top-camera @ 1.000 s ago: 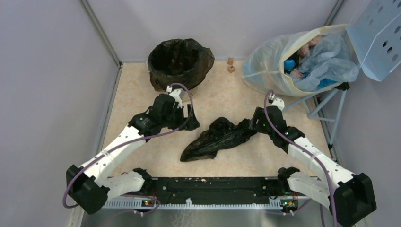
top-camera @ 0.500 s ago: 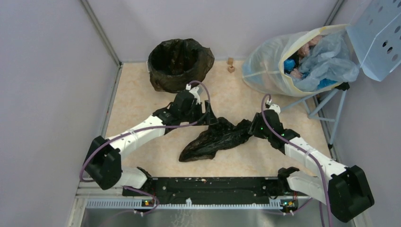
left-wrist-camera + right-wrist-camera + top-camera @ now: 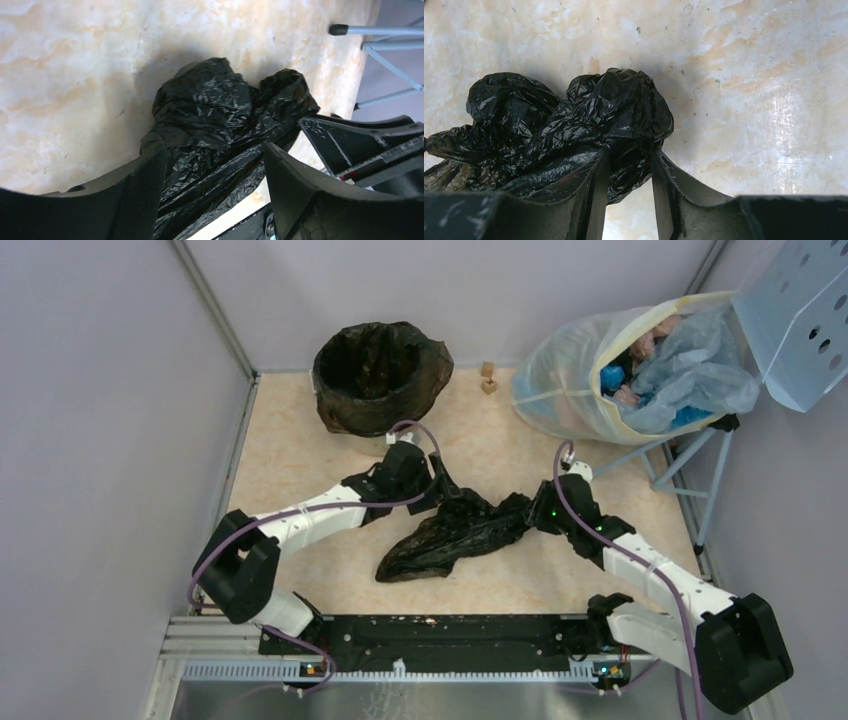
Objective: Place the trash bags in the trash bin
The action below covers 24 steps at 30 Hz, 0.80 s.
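A crumpled glossy black trash bag (image 3: pixel 450 532) lies on the beige floor between my two arms. The trash bin (image 3: pixel 380 375), its rim wrapped in a black liner, stands at the back left, apart from both grippers. My left gripper (image 3: pixel 447 495) is at the bag's upper left end. In the left wrist view it (image 3: pixel 214 150) is open, with its jaws wide on either side of the bag (image 3: pixel 210 110). My right gripper (image 3: pixel 522 512) is at the bag's right end. In the right wrist view it (image 3: pixel 630 152) is partly open around a fold of the bag (image 3: pixel 574 115).
A large translucent sack (image 3: pixel 620 370) full of rubbish leans at the back right, under a perforated light-blue panel (image 3: pixel 800 310) on metal legs (image 3: pixel 680 460). Two small wooden blocks (image 3: pixel 488 378) sit near the back wall. Grey walls enclose the floor on the left and at the back.
The left arm swung right from near the bin and came down over the bag's left end. The right gripper's jaws narrowed onto the bag's right end, and the left jaws narrowed slightly.
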Tool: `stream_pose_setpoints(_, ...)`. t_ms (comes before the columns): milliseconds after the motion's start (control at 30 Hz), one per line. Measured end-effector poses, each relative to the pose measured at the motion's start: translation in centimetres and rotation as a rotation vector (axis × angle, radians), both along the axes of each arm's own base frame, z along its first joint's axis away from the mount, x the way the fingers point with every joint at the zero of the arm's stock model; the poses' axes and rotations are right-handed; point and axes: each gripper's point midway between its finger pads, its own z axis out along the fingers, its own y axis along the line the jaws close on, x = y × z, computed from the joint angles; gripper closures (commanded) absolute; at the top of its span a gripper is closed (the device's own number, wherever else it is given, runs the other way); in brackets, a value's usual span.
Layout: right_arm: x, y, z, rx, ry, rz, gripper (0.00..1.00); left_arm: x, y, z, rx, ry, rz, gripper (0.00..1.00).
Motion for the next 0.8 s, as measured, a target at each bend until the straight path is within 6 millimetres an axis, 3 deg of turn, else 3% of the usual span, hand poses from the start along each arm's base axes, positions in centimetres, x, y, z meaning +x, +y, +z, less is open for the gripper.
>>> stream_pose_setpoints(133, 0.0, 0.0, 0.1, 0.002, -0.004, 0.001, 0.64, -0.5, 0.3, -1.2, -0.007, 0.056, 0.054, 0.26)
stream_pose_setpoints(233, 0.0, 0.0, 0.2, 0.002, -0.005, 0.001, 0.64, -0.5, -0.4, -1.7, -0.026, 0.076, 0.062, 0.34)
stream_pose_setpoints(333, 0.0, 0.0, 0.2, 0.003, -0.005, 0.002, 0.68, -0.4, -0.8, -3.1, -0.016, 0.101, 0.065, 0.61)
stream_pose_setpoints(433, 0.0, 0.0, 0.2, 0.0, -0.006, 0.006, 0.83, -0.1, -1.0, -4.5, 0.004, 0.11, 0.06, 0.94)
stream_pose_setpoints(467, 0.0, 0.0, 0.1, -0.002, -0.006, 0.008, 0.89, 0.2, -1.3, -4.8, 0.014, 0.106, 0.051, 1.0)
stream_pose_setpoints(533, 0.0, 0.0, 0.2, -0.003, -0.007, 0.011, 1.0, 0.8, -1.7, -5.1, 0.032, 0.099, 0.041, 1.0)
stream_pose_setpoints(667, -0.2, -0.3, 0.8, -0.007, -0.025, 0.006, 1.0, 2.7, -1.7, -4.7, 0.084, 0.042, 0.041, 1.0)
stream_pose_setpoints(800, -0.5, -1.3, 2.2, -0.016, -0.074, -0.025, 1.0, 3.6, 0.5, -3.2, 0.123, -0.034, 0.075, 1.0)
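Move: The black trash bag lies spread between both grippers. Its middle is about 5 cm back, 3 cm to the right and 6 cm below the left one, with its far edge right under those fingers. The lined bin stands some 20 cm ahead of the left gripper and 14 cm to its left. From the right gripper the bag's middle is roughly 17 cm left, 4 cm back and 2 cm lower, its right end already between the part-open fingers. Sink the left gripper about 5 cm onto the bag's far edge, easing slightly to the right, and shut the fingers on the plastic. Then pull some 4 cm forward, lifting about 2 cm. Hold the right gripper still, close it fully on the bag's right end at about the same time, then raise it some 2 cm with a small shift right. ##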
